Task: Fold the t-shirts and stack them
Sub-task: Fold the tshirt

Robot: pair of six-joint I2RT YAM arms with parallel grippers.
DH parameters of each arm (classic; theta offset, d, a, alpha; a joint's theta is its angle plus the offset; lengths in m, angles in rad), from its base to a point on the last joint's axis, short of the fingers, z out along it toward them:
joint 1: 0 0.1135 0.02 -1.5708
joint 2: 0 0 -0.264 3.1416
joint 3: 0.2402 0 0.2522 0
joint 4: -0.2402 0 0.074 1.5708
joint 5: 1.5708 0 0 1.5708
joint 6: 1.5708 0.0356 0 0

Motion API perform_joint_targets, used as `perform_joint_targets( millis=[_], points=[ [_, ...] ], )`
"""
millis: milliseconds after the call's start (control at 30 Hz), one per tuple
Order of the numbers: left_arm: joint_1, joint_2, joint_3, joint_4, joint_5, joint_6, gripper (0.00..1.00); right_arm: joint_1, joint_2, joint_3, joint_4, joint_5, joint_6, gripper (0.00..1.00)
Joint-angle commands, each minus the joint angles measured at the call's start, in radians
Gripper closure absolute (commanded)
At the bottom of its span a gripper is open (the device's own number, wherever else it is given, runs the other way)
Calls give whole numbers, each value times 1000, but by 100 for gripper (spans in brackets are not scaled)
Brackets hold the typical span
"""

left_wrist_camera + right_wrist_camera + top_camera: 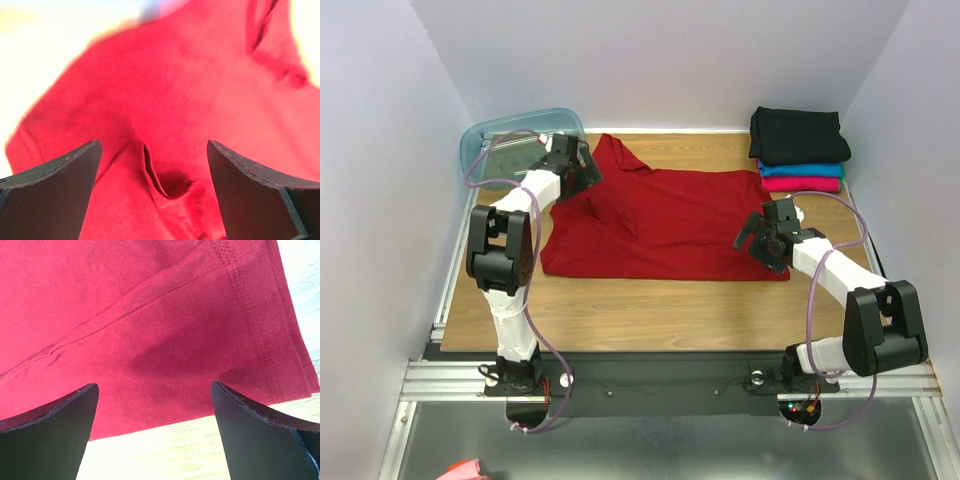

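A deep red t-shirt [665, 220] lies spread on the wooden table, with a folded ridge near its left side. My left gripper [582, 172] hovers open over the shirt's upper left part; in the left wrist view [152, 165] a small raised fold of red cloth [160, 177] sits between the wide jaws. My right gripper [752, 236] is open above the shirt's right near corner; its wrist view [154, 410] shows the hemmed edge of the red shirt [150, 340] and bare wood below. A stack of folded t-shirts stands at the back right: black [798, 134] on top, teal blue [804, 169], magenta pink [808, 184].
A translucent pale blue plastic tub [512, 140] sits at the back left corner, just behind my left arm. The wooden table [650, 310] shows bare wood in front of the shirt. White walls close in on three sides.
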Motion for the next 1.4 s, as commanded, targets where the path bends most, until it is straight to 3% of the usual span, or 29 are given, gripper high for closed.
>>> perform_joint_targets(
  millis=[0, 333, 633, 800, 967, 1100, 1367],
  points=[
    [-1, -85, 81, -34, 38, 20, 2, -4, -42, 4, 16, 17, -15, 0],
    [-73, -362, -320, 46, 34, -47, 2, -4, 3, 75, 23, -18, -62, 0],
    [-114, -361, -564, 147, 65, -119, 2, 7, 174, 120, 119, -84, -91, 0],
    [-119, -336, -652, 86, 68, -196, 2, 8, 182, 37, 119, -92, -22, 0],
    [-183, -545, -850, 32, 9, -369, 2, 8, 36, -140, 98, -100, 56, 0],
    [-235, -684, -882, -179, -80, -470, 2, 8, -154, -262, 32, -64, 111, 0],
    [-289, -918, -973, -338, -49, -578, 1, 7, -429, -374, -138, -72, 238, 0]
  ],
)
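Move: The middle of the half-folded red t-shirt lies about 12 cm back, 16 cm right and 6 cm below the left hand; its crumpled sleeve fold is nearer, some 11 cm back and 5 cm right. The clear bin stands 6 cm ahead and 17 cm left of the left hand. From the right hand the t-shirt's middle is 22 cm left, 5 cm ahead, 3 cm below; the shirt stack is 22 cm ahead, 11 cm right. The left hops back 15 cm, then both open hands press on the t-shirt and drag back 10–14 cm. ##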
